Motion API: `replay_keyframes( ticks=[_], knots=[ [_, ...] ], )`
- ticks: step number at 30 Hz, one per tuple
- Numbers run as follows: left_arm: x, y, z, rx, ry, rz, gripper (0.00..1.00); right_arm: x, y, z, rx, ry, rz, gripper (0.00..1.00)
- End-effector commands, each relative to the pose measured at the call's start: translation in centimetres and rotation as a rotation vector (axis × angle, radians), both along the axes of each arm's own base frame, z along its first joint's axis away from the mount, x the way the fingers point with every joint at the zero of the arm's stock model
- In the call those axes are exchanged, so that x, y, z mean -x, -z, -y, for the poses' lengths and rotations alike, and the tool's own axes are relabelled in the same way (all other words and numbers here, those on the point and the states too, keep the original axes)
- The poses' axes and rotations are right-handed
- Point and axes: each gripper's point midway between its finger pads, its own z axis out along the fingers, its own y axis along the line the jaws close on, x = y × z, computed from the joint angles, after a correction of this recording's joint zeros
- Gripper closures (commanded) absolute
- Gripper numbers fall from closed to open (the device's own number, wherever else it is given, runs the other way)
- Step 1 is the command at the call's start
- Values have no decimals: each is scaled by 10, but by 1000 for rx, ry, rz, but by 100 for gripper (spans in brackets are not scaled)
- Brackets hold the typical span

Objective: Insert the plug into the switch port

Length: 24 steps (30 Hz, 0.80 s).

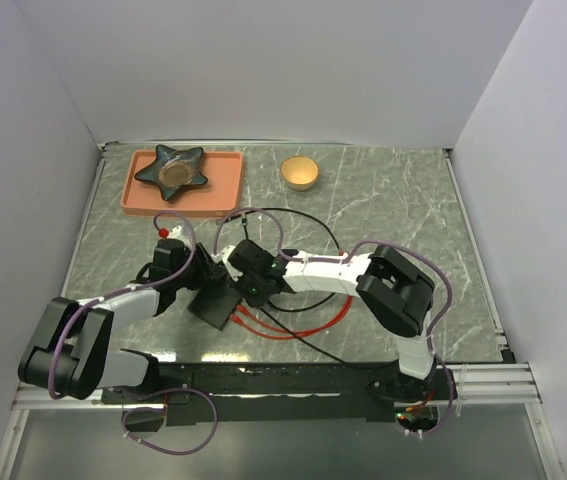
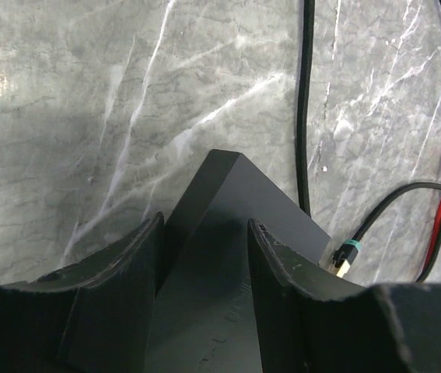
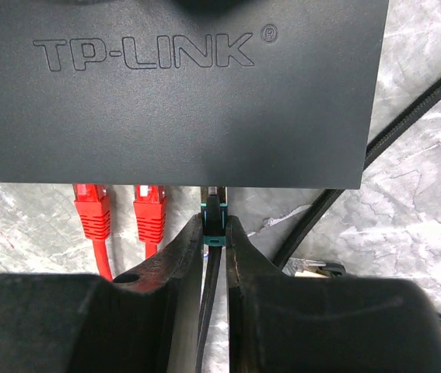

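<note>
The switch (image 3: 173, 101) is a flat black box marked TP-LINK, also seen in the top view (image 1: 213, 298) between both arms. Two red plugs (image 3: 92, 210) sit in ports on its near edge. My right gripper (image 3: 216, 225) is shut on the plug (image 3: 215, 211), which has a teal collar and a black cable. The plug's tip meets the switch's edge just right of the red ones; the switch port itself is hidden under that edge. My left gripper (image 2: 204, 225) stands over a corner of the switch (image 2: 220, 194), jaws apart, one finger beside its left edge.
A second teal-collared plug (image 2: 344, 256) lies loose on the marble beside the switch. Red cables (image 1: 288, 325) and black cable loops trail toward the right arm. A salmon tray (image 1: 223, 190) with a star-shaped dish (image 1: 173, 170) and a yellow bowl (image 1: 300, 172) sit at the back.
</note>
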Motion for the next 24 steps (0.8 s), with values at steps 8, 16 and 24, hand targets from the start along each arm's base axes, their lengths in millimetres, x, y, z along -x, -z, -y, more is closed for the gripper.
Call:
replay_keyframes(
  ticks=[8, 16, 24],
  knots=[
    [57, -14, 68, 221, 236, -131, 51, -64, -98, -105, -416, 3, 212, 100],
    [39, -28, 49, 111, 149, -71, 30, -57, -84, -74, -315, 47, 202, 93],
    [14, -47, 2, 29, -61, -17, 14, -46, -74, -23, -228, 135, 200, 53]
  ],
)
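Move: The switch port is right in front of the black plug in the right fingers, only about 1 cm ahead and 1 cm to the left, level with them. Two red plugs already sit in the same face, roughly 2 cm back and 1 cm left of that hand, and a loose black plug lies some 2 cm ahead, 3 cm right and 2 cm lower. The left hand is on the far end of the switch, whose middle is about 5 cm back, 3 cm right and 1 cm below it. With the black plug still pinched at the port, the right hand first stays put, tipping only a few degrees, while the left hand keeps its hold on the far end of the switch and edges about half a centimetre right. Then both let go: the left fingers spread wide as that hand lifts some 2 cm and draws back about 1 cm, and a moment later the right fingers open partway and come off the plug, about 1 cm forward and up. ##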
